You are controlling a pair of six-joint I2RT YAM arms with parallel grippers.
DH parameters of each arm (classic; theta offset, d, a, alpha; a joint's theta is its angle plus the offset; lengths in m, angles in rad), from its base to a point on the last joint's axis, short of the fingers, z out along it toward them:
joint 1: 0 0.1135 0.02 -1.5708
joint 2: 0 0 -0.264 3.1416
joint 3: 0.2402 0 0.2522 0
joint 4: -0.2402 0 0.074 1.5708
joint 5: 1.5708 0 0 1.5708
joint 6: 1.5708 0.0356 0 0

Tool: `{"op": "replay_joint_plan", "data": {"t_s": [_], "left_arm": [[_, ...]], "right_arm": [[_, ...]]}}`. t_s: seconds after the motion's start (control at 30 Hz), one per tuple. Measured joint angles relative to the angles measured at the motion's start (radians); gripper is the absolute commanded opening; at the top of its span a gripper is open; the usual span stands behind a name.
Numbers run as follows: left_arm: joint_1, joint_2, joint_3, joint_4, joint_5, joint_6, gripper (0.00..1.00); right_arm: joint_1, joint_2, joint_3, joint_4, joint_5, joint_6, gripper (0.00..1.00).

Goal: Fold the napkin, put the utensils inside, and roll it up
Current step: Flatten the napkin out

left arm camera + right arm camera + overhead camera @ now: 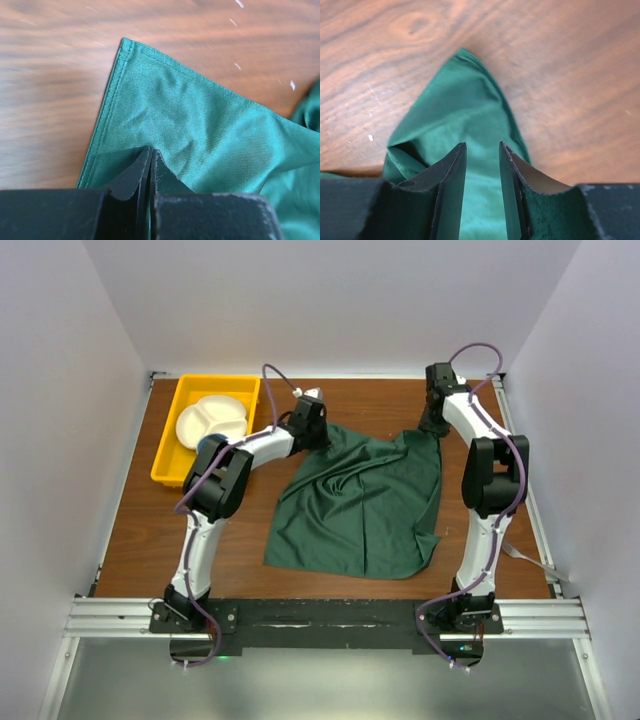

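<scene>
The dark green napkin (pixel 360 505) lies rumpled on the wooden table between both arms. My left gripper (pixel 318 435) is at its far left corner, and in the left wrist view the gripper (pixel 151 150) is shut on the hemmed napkin (pixel 200 120) corner. My right gripper (pixel 432 425) is at the far right corner. In the right wrist view it (pixel 482 146) stands over the napkin (pixel 460 100) tip, jaws apart, with cloth in the gap. One silver utensil, a fork (pixel 535 560), lies at the table's right edge beside the right arm.
A yellow tray (pixel 170 465) holding a white divided plate (pixel 212 420) stands at the back left, close to the left arm's elbow. White walls enclose the table on three sides.
</scene>
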Motion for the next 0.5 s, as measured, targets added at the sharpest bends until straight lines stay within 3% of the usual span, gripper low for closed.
{"op": "replay_joint_plan", "data": {"t_s": [0.5], "left_arm": [[0.172,0.048,0.075,-0.003,-0.124,0.031,0.04]], "right_arm": [[0.0,0.215,0.154,0.09,-0.075,-0.029,0.39]]}}
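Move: The napkin's far left corner lies roughly 6 cm ahead of the left fingertips, which are already on the cloth; the tray's middle is about 33 cm to their left and 4 cm farther out. The far right corner is some 5 cm ahead of the right hand, 2 cm to its right and 5 cm below. Between the hands the far edge buckles into a fold, about 17 cm right of the left hand, level with it. The napkin's far left corner is drawn outwards over the table by the left hand, its shut fingertips keeping the cloth as they go about 10 cm left and 7 cm forward, level, turning some 15 degrees counter-clockwise. The right hand, fingers staying part open, sinks about 5 cm onto the cloth near the far right corner while edging forward, then goes on forward some 3 cm along the table. ##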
